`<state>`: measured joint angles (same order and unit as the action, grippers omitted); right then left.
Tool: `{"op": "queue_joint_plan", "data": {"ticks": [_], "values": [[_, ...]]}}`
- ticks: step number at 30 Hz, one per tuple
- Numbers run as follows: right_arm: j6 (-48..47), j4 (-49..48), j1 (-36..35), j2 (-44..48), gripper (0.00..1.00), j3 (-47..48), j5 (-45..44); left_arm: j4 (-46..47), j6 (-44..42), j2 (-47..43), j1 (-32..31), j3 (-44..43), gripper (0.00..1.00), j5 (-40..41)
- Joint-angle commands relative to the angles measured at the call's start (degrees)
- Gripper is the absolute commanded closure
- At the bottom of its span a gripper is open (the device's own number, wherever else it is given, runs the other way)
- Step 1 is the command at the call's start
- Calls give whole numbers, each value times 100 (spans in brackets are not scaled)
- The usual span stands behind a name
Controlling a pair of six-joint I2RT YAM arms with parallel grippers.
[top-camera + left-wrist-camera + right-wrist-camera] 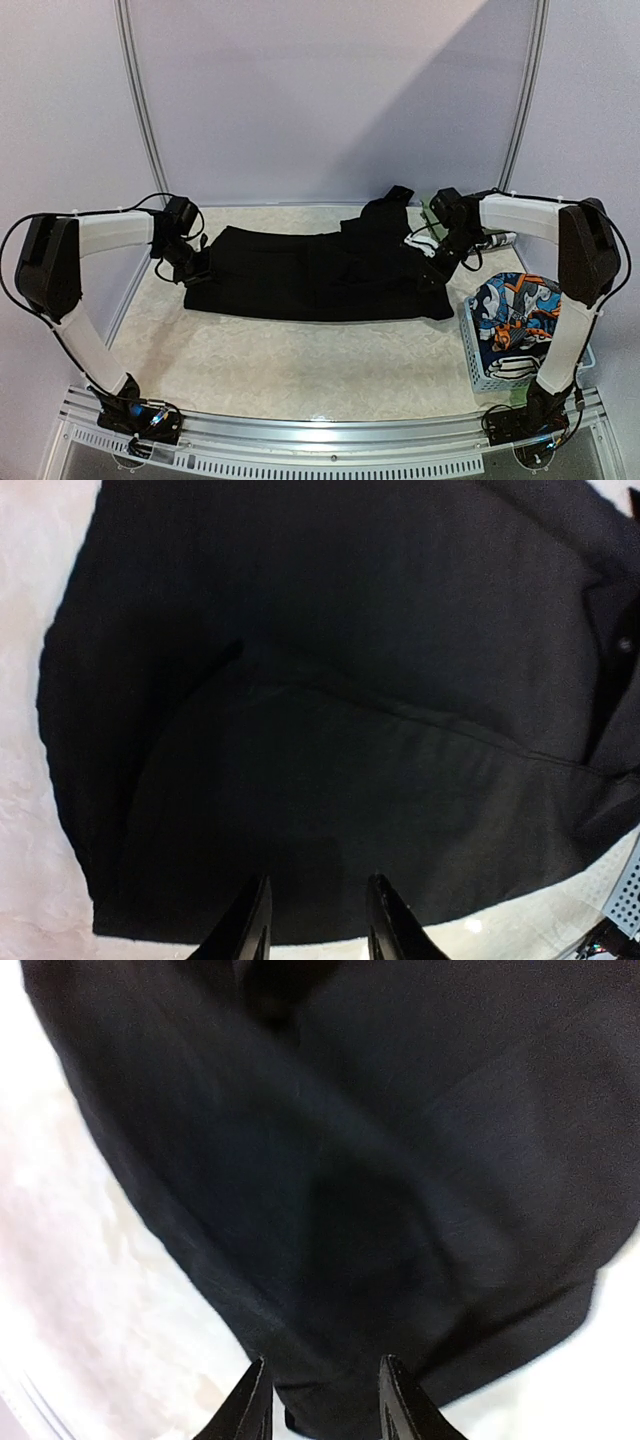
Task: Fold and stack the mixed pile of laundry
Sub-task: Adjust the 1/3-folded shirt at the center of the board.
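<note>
A large plain black garment (pixel 320 275) lies spread flat across the middle of the table, with a bunched part at its back right. My left gripper (pixel 192 268) hovers over its left end, open, with nothing between the fingers; in the left wrist view the black garment (pixel 330 680) fills the frame above the left gripper (pixel 318 880). My right gripper (pixel 437 268) stands open over the right end; the black garment (pixel 380 1140) lies under the right gripper (pixel 323 1360) near its hem. An orange-blue-white cartoon-print garment (pixel 515 312) sits in the basket.
A pale blue lattice basket (pixel 470 352) stands at the near right, beside the right arm's base. Pale marbled table top (pixel 300 360) shows in front of the garment. A metal rail (pixel 330 430) runs along the near edge, and walls close the back.
</note>
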<state>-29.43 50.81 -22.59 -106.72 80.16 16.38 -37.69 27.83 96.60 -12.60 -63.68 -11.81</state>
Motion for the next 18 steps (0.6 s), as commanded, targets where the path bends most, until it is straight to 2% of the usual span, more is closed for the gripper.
{"op": "queue_joint_plan", "data": {"ticks": [1, 10, 13, 18], "values": [[-106, -258, -83, -389, 63, -173, -174, 261, -68, 272, -58, 144, 67, 133], [-209, -517, -384, -905, 66, -398, -874, 43, 177, 855, -56, 327, 68, 226], [-225, -488, -514, -900, 67, -491, -915, -21, 253, 626, -55, 543, 68, 244], [-244, -290, -576, -644, 67, -579, -852, -196, 162, -235, -64, 728, 68, 274]]}}
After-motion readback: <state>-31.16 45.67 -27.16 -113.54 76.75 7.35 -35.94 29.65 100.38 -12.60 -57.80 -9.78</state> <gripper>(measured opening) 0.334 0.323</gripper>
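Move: Under the left hand is the left end of the folded black shirt, its gripping spot roughly 2 cm back, 1 cm to the left and 6 cm down. The shirt's right end lies about 3 cm back, 2 cm right and 7 cm below the right hand. From the right hand, the green stack is some 14 cm ahead and 8 cm right, the loose black sleeve 16 cm ahead and 8 cm left, and the laundry basket 11 cm back and 18 cm right. Sinking together onto the two ends of the folded shirt, both hands drop with fingers kept part open: the left about 5 cm, the right about 6 cm, each tipping some 10 degrees nearer to straight down. The fingertips come down on the cloth; the right then holds there, while the left draws back towards the base, some 3 cm in all, dragging the shirt's left end. ##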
